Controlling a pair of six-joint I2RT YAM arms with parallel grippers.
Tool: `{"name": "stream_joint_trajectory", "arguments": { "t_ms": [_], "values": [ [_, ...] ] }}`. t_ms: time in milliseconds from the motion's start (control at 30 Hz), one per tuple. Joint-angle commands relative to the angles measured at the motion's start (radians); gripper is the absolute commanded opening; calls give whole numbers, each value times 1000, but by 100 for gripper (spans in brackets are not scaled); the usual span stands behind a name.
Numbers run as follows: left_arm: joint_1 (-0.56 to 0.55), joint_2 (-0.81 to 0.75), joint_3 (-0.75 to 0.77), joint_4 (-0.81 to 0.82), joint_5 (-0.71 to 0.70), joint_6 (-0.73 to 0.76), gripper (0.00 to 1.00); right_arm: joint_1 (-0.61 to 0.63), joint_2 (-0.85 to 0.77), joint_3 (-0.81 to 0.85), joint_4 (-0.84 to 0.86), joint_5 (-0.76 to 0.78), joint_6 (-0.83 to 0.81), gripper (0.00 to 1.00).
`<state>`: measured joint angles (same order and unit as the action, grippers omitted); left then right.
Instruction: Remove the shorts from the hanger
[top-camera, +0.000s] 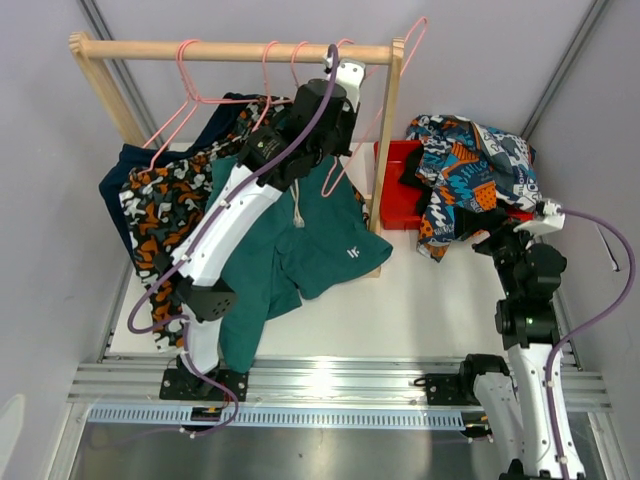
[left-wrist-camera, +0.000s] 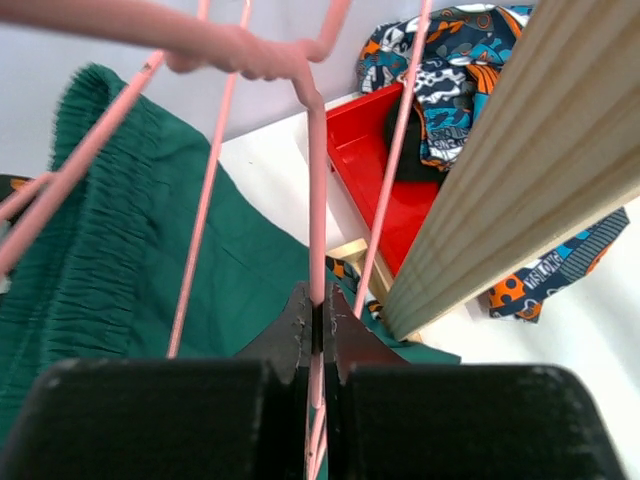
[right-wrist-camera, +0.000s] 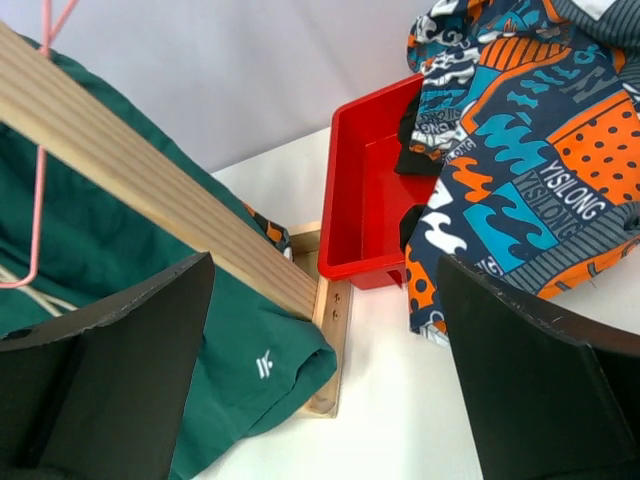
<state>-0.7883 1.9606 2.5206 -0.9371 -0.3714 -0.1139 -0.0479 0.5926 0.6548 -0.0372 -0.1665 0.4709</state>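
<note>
My left gripper (top-camera: 338, 80) is up by the right end of the rail, shut on the wire of a pink hanger (left-wrist-camera: 318, 200). The teal green shorts (top-camera: 300, 240) with a white logo hang below it and spread onto the table; they also show in the left wrist view (left-wrist-camera: 120, 250). Camouflage shorts (top-camera: 160, 210) and navy shorts (top-camera: 122, 172) hang further left. The cartoon print shorts (top-camera: 470, 165) lie over the red bin (top-camera: 393, 195), with black fabric (right-wrist-camera: 415, 140) inside it. My right gripper (right-wrist-camera: 322, 262) is open and empty, above the table by the bin.
The wooden rack's rail (top-camera: 230, 50) carries several pink hangers. Its right post (top-camera: 385, 140) and foot (right-wrist-camera: 330, 330) stand between the green shorts and the bin. White walls close in on both sides.
</note>
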Motion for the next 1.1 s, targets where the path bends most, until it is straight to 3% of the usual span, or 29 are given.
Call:
{"name": "stream_joint_trajectory", "arguments": {
  "t_ms": [0, 100, 200, 233, 333, 467, 533, 567, 667, 867, 1067],
  "values": [
    [11, -28, -47, 12, 55, -39, 2, 5, -57, -20, -33, -1, 23, 99],
    [9, -74, -100, 9, 69, -50, 8, 5, -77, -30, -49, -11, 35, 100],
    [0, -123, -160, 12, 97, -49, 38, 5, -88, -24, -62, -25, 52, 99],
    [-5, -164, -175, 6, 100, -43, 57, 6, -91, -21, -72, -25, 54, 100],
    [-20, -263, -203, -17, 123, -41, 76, 6, -96, 6, -98, -24, 52, 100],
    [-25, -478, -362, 27, 204, -67, 88, 6, -111, 49, -158, -39, 49, 99],
    [-23, -598, -539, 108, 230, -93, 92, 8, -140, 63, -188, -45, 51, 99],
    [-23, -706, -577, 128, 230, -98, 93, 8, -151, 65, -197, -45, 49, 100],
    [-20, -833, -658, 141, 180, -101, 96, 8, -189, 66, -239, -44, 57, 99],
    [-6, -856, -626, 77, 40, -40, 96, 8, -257, 65, -293, -61, 87, 100],
    [87, -800, -574, 104, 72, -1, 98, 8, -306, 101, -383, -47, 66, 100]
  ]
}}
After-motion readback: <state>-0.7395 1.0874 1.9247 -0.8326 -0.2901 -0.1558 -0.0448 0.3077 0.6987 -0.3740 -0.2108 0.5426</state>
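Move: My left hand still grips the empty hanger beside its twisted neck. The rail's right end, where its hook goes, is about 8 cm above and 3 cm ahead. The right post stands some 5 cm to the right, about 3 cm ahead; the green shorts' middle is roughly 9 cm left, 4 cm ahead and 20 cm below. From my open right hand, that rail spot is about 14 cm ahead, 17 cm left and 15 cm up. I open my left fingers wide to let go of the empty hanger, sinking a couple of centimetres as I ease back. Then I swing my left hand back about 20 cm, left and up, away from the rail's right end, its left side dipping and fingertips lifting some 20 degrees, and finally nudge forward a little. My open right hand draws back about 7 cm from the bin. ##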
